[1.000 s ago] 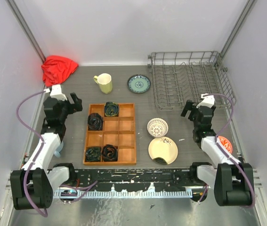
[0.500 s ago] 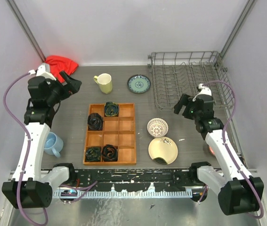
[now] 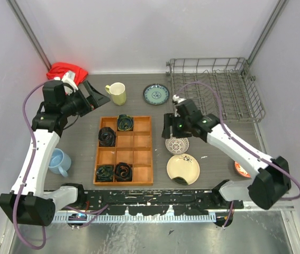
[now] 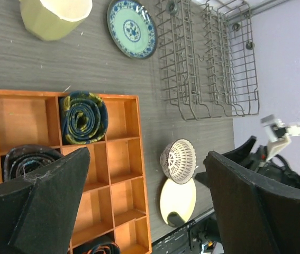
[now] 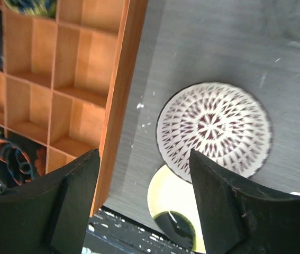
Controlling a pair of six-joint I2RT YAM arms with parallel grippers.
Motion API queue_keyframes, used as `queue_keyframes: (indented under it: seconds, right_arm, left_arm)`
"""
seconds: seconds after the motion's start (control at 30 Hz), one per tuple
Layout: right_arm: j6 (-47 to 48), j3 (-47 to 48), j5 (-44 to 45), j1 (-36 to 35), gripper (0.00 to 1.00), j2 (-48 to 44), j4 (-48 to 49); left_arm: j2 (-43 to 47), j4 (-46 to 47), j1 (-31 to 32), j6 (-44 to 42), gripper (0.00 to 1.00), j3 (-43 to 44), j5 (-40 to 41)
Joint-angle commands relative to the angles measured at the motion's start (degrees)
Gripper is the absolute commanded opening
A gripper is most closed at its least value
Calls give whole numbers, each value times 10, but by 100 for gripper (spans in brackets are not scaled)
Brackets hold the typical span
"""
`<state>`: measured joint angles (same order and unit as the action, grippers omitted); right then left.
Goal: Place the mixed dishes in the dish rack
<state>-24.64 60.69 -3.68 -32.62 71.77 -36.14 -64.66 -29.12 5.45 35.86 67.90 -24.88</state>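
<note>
A white-and-red patterned bowl (image 3: 177, 144) lies on the table right of the wooden tray, with a cream plate with a dark mark (image 3: 183, 169) just in front of it. My right gripper (image 3: 169, 129) is open and empty, hovering at the bowl's left rim; the right wrist view shows the bowl (image 5: 213, 129) and the plate (image 5: 173, 203) between the spread fingers (image 5: 221, 211). My left gripper (image 3: 97, 95) is open and empty, raised left of the pale yellow mug (image 3: 117, 93). A teal plate (image 3: 156, 94) lies beside the grey wire dish rack (image 3: 213, 90). A light blue cup (image 3: 60, 161) sits at the left. A second bowl (image 3: 243, 169) is partly hidden by the right arm.
An orange-brown wooden tray (image 3: 124, 150) with rolled dark cloths sits mid-table, close to the left of the bowl. A red cloth (image 3: 65, 71) lies in the back left corner. White walls close in both sides. The left wrist view shows the mug (image 4: 54, 16), teal plate (image 4: 132, 27) and rack (image 4: 208, 58).
My right arm swung left from beside the rack to over the patterned bowl. My left arm rose and reached toward the mug, uncovering the blue cup.
</note>
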Motion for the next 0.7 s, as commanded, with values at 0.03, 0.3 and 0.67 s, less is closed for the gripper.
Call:
queue_keyframes:
  seconds: [0.03, 0.3, 0.67]
  right_arm:
    - [-9, 43, 46, -73, 72, 59, -37]
    - [13, 42, 91, -99, 55, 119, -23]
    - [36, 43, 104, -102, 50, 179, 2]
  left_arm:
    - [18, -46, 0, -11, 98, 21, -15]
    - [34, -77, 0, -35, 98, 29, -2]
    - [31, -81, 0, -44, 98, 13, -2]
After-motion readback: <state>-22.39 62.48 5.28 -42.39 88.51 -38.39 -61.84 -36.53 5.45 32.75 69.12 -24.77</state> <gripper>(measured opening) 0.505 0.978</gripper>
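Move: The patterned bowl lies some 14 cm below the right hand, about 3 cm to its right and nearly level with it, 1 cm back. The cream plate is about 13 cm nearer the base than the bowl and 2 cm farther right; the wooden tray's middle lies 23 cm left and 5 cm back of the hand, the blue plate 24 cm ahead and 7 cm left. From the left hand the bowl is roughly 31 cm right, 7 cm back and 27 cm below. Down towards the bowl's left rim, beside the tray, the right hand sinks about 9 cm. It first also slips some 3 cm left and back, then eases slightly forward and right again, tilting its fingers some 20 degrees nearer to straight down and narrowing them from three-quarters to half open, without contact yet. The empty left hand drifts 2 to 3 cm back. ##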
